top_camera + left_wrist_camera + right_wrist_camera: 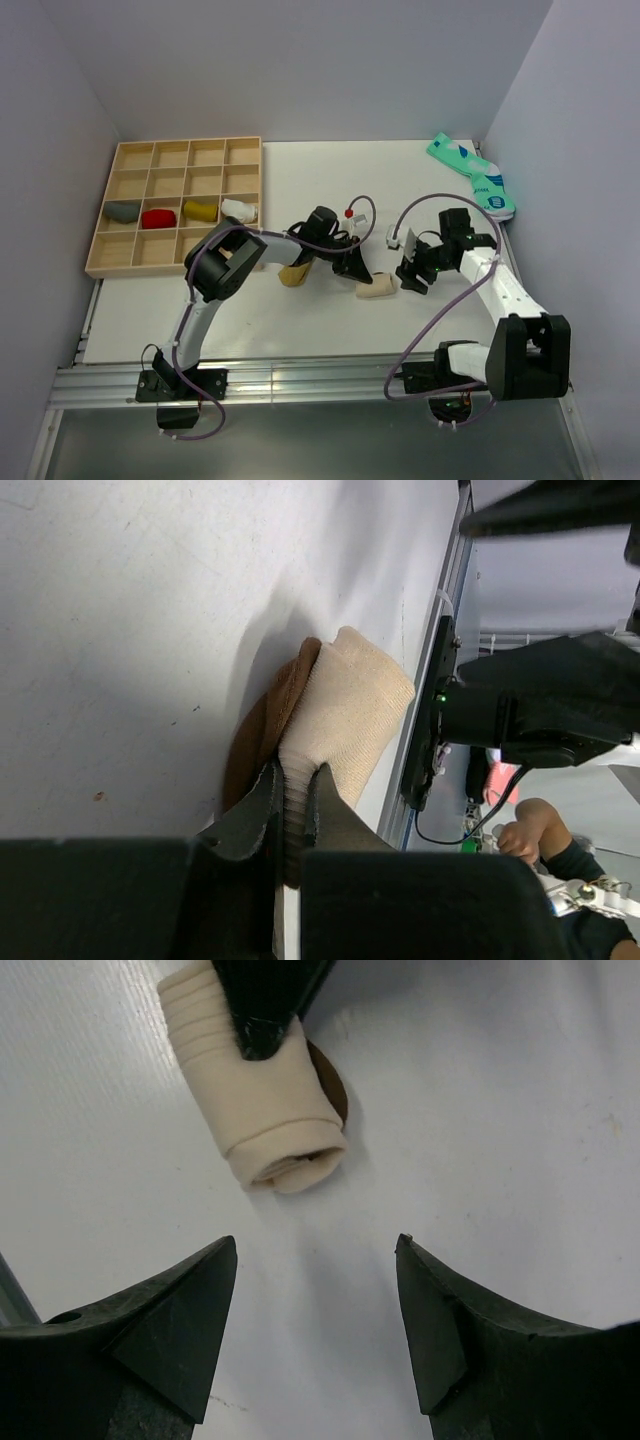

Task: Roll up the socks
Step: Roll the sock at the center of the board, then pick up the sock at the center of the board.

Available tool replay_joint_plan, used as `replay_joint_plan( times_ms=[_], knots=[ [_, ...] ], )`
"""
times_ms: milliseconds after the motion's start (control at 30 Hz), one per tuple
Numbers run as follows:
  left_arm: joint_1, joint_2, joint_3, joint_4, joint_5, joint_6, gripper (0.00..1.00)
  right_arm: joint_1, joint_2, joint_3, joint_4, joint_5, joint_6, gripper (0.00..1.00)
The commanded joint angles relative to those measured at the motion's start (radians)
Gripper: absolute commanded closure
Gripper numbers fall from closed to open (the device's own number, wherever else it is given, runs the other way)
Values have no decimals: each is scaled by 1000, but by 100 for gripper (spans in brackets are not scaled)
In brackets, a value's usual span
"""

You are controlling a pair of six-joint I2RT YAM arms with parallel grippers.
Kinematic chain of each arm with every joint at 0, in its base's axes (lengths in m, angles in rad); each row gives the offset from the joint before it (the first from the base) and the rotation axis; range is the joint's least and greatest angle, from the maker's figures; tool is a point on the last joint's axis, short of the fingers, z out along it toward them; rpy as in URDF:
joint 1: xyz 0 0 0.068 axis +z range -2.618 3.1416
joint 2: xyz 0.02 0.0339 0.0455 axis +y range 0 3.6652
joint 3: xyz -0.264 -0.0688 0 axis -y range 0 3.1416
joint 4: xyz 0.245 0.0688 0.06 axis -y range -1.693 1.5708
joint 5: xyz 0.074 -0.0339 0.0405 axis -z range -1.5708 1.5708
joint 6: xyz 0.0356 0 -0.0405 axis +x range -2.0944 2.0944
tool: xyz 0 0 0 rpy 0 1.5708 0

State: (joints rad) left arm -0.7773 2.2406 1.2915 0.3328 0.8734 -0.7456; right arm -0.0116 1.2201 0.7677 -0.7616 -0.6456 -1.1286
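Note:
A beige sock [377,290] lies rolled into a short tube on the white table, with a dark brown part [262,730] beneath it. My left gripper [293,792] is shut on its ribbed end; from above, this left gripper [357,271] sits at the roll's left end. In the right wrist view the roll [265,1110] shows its open spiral end, with the left fingertip [262,1010] pressed on top. My right gripper [316,1245] stands open a little short of the roll, nothing between its fingers, and from above this right gripper [407,277] is just right of the roll. A mustard-yellow sock [293,275] lies under the left arm.
A wooden compartment tray [128,262] at the left holds rolled grey [122,211], red [158,218], mustard [200,210] and white [239,210] socks. A green patterned pair [472,174] lies at the back right by the wall. The table's near edge [440,680] runs well clear of the roll.

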Motion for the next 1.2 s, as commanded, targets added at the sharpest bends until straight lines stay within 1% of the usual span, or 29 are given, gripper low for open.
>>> replay_joint_plan(
  times_ms=[0,100,133,300,633,933,1167],
  knots=[
    [4,68,2,-198,-33,60,100,85,-71,-47,63,27,-30,28],
    [7,80,22,-221,-31,63,100,140,-106,-85,93,56,-13,28],
    [9,86,26,-225,-31,68,100,180,-113,-94,111,81,-11,28],
    [12,102,49,-242,-27,63,100,266,-111,-131,168,141,9,27],
    [26,125,65,-248,-16,66,100,346,-111,-179,314,218,27,27],
    [35,137,88,-270,-5,81,100,420,-48,-189,357,280,30,27],
    [46,149,111,-288,1,86,99,447,31,-169,370,326,24,27]
  ],
)
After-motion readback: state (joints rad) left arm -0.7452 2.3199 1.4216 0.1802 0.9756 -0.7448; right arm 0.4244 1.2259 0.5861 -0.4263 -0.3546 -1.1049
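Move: The left hand already pinches the cream sock, whose rolled middle lies about 2 cm to its right, 2 cm back and slightly below. From the open right hand, that roll is some 9 cm to the left, about level fore and aft, and 6 cm below. The mustard sock lies about 17 cm left of the left hand and 3 cm ahead; the teal socks lie roughly 15 cm right of the right hand and 25 cm ahead. With its fingers still shut on the cream sock, the left hand holds it at the board, easing about 1 cm forward and tipping slightly. The right hand swings some 6 cm left and nearly 5 cm down onto the free end of the roll, first pulling back a little, then partly returning forward, its wrist turning counter-clockwise about 15 degrees. Its wide-open fingers come around that end without closing. ##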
